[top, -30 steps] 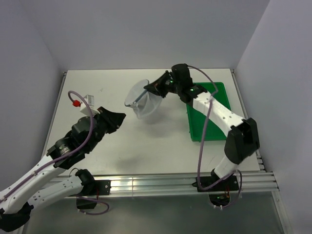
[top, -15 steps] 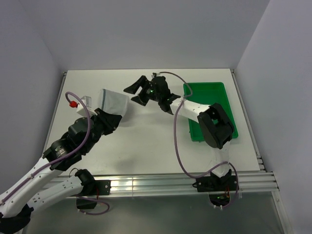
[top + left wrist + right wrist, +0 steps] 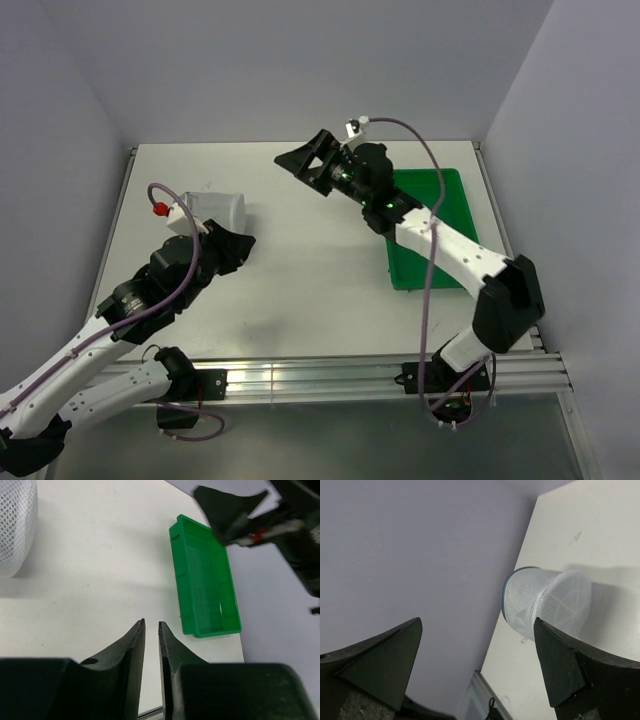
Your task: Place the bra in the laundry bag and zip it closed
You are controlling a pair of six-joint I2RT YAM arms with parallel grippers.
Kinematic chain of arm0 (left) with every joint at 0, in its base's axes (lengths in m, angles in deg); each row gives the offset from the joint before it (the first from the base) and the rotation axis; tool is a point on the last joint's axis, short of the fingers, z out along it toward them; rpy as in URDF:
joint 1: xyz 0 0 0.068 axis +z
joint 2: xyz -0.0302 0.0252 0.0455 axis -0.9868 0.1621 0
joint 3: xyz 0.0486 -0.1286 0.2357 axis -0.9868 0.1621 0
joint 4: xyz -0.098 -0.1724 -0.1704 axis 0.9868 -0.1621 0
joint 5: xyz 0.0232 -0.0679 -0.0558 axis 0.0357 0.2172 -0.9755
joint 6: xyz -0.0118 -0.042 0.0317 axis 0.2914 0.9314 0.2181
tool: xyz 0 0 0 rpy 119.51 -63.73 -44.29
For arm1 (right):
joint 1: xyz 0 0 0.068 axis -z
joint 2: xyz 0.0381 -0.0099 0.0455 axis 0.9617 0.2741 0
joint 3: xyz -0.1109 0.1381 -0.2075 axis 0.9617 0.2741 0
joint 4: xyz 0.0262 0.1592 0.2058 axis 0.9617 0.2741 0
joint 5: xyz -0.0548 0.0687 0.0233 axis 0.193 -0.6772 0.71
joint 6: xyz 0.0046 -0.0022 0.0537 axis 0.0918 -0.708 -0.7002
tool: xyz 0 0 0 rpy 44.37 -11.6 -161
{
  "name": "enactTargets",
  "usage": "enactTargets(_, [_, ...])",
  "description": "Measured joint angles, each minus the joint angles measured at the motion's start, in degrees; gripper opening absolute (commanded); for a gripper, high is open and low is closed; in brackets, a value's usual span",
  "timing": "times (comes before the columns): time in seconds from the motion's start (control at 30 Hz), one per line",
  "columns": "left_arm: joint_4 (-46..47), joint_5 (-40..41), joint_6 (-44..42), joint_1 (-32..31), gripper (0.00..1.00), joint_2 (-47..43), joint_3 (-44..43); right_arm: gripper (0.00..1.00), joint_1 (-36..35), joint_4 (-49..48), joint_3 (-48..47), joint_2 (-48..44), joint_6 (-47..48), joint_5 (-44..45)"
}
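The laundry bag (image 3: pixel 216 208), a pale mesh pouch with a dark rim, lies on its side on the white table (image 3: pixel 300 290) at the left. It also shows in the right wrist view (image 3: pixel 547 602) and in the left wrist view (image 3: pixel 15 525). No gripper touches it. My left gripper (image 3: pixel 245 243) is just right of the bag, its jaws almost together and empty (image 3: pixel 151 624). My right gripper (image 3: pixel 305 157) is raised over the back middle of the table, wide open and empty (image 3: pixel 477 625). The black bra is not in view.
A green plastic tray (image 3: pixel 435 232) stands at the right of the table, with nothing visible in it in the left wrist view (image 3: pixel 205 580). Pale walls close the back and both sides. A metal rail (image 3: pixel 350 372) runs along the near edge.
A second ago my right gripper held the mesh bag over the table's middle. It carried it left, let go and drew back open. The bag now lies by my left arm.
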Motion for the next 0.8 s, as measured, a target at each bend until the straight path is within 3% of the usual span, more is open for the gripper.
enactTargets(0.53, [0.83,-3.41,-6.16,0.48,0.23,3.74,-2.8,1.0,0.24,24.26,20.98,-44.02,18.8,26.18])
enactTargets(0.8, [0.83,-4.04,-8.17,0.48,0.23,3.8,-2.95,1.0,0.24,29.2,24.92,-56.7,21.49,33.22])
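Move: The laundry bag lies on its side on the table, let go already, about 25 cm to the left of the right hand, some 6 cm farther out and roughly 25 cm below it. The green box stands about 35 cm to the right hand's right, 5 cm ahead and some 28 cm below. From the left hand the bag is about 21 cm ahead, 15 cm to its left and 22 cm lower. The laundry bag is left behind as the empty right hand sweeps away from it through the air, some 23 cm to the right and 13 cm back, at about the same height, towards the near left part of the green box. The wrist swings clockwise about 30 degrees so the fingers come round from pointing left to pointing mostly forward, and they stay wide open; the hand slows at the end. ##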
